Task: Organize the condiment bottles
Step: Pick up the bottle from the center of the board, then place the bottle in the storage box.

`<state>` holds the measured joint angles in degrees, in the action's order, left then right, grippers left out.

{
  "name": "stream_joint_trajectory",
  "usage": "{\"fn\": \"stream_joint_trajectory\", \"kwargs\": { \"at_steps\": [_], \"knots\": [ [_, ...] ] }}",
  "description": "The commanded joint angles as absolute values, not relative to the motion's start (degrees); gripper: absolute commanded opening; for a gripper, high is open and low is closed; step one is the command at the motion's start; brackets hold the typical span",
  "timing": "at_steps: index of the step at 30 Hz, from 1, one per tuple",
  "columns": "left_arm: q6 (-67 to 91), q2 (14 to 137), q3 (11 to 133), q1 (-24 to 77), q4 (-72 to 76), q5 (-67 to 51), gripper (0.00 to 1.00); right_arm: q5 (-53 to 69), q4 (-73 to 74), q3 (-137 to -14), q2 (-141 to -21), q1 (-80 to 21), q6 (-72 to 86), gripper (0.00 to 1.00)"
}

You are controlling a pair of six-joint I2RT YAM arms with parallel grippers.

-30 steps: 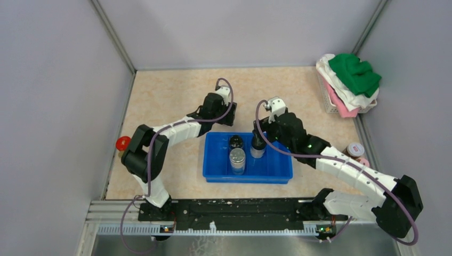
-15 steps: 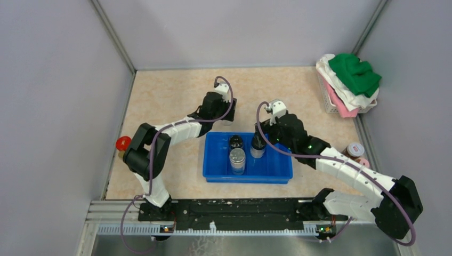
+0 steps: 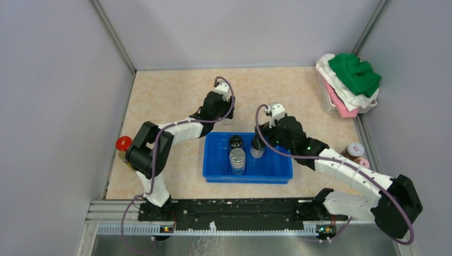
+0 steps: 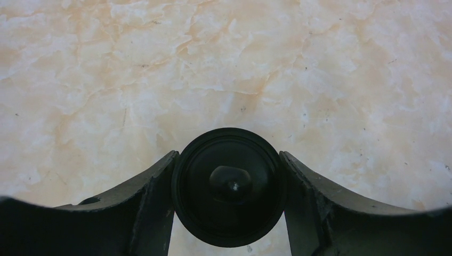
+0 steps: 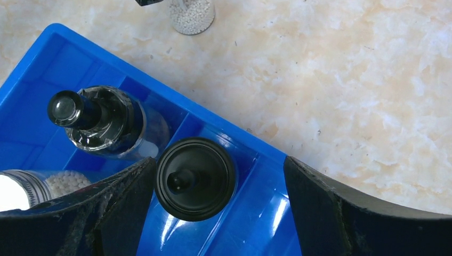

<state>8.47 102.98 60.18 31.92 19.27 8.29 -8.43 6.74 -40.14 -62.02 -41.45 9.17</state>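
My left gripper (image 4: 228, 156) stands just behind the blue tray (image 3: 277, 173), shut on a black-capped bottle (image 4: 229, 186); both fingers press the cap's sides. That bottle's clear body holds white beads (image 5: 192, 13). My right gripper (image 5: 219, 160) hangs open over the tray's back right part. A second black-capped bottle (image 5: 196, 178) stands in the tray beside its left finger, with a wide gap to the right finger. Also in the tray are a dark bottle (image 5: 106, 125) and a silver-capped jar (image 3: 237, 159).
A red-capped bottle (image 3: 123, 144) stands at the table's left edge. A white-lidded jar (image 3: 355, 150) and a pink-capped one (image 3: 364, 161) stand at the right edge. A basket of folded cloths (image 3: 349, 85) sits at the back right. Grey walls enclose the table.
My left gripper has shifted slightly away from the tray and its jaws have narrowed onto the black-capped bottle. My right gripper has stayed open and hardly moved.
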Motion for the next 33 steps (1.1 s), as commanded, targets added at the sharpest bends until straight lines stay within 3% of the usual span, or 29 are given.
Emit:
{"fn": "stream_joint_trajectory", "kwargs": {
  "at_steps": [1,18,22,33],
  "knots": [
    [8.2,100.9,61.0,31.8,18.4,9.8,0.47,-7.7,4.8,-39.8,-61.2,-41.1,10.2,0.87],
    [5.1,74.3,80.6,37.0,-11.3,-7.1,0.43,-16.1,14.5,-43.0,-49.0,-41.0,13.7,0.87],
    [5.7,73.1,84.2,44.8,-19.3,-3.6,0.43,-20.8,19.7,-46.0,-47.5,-41.0,14.2,0.88],
    [14.3,75.0,74.9,68.5,-22.7,18.7,0.43,-34.6,32.6,-54.9,-42.4,-38.4,17.9,0.92]
  ]
}}
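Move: The black-capped bottle already gripped by the left hand is bound for the free near slot of the blue tray's middle lane, about 22 cm back, 12 cm right and 7 cm below that hand. The placed bottle stands 14 cm back and 12 right; the dark bottle is 14 back and 4 right, with the clear jar 21 back and 5 right, all some 5 cm lower. From the right hand, the slot is about 5 cm back, 3 left and 12 down. The black-capped bottle comes off the table in the left hand's kept grip, rising quickly about 30 cm, then travelling back and somewhat right over the tray, sinking about 10 cm from the peak as the wrist turns some 30 degrees clockwise. The right hand, still open, clears away from above the placed bottle, up and to the right. ##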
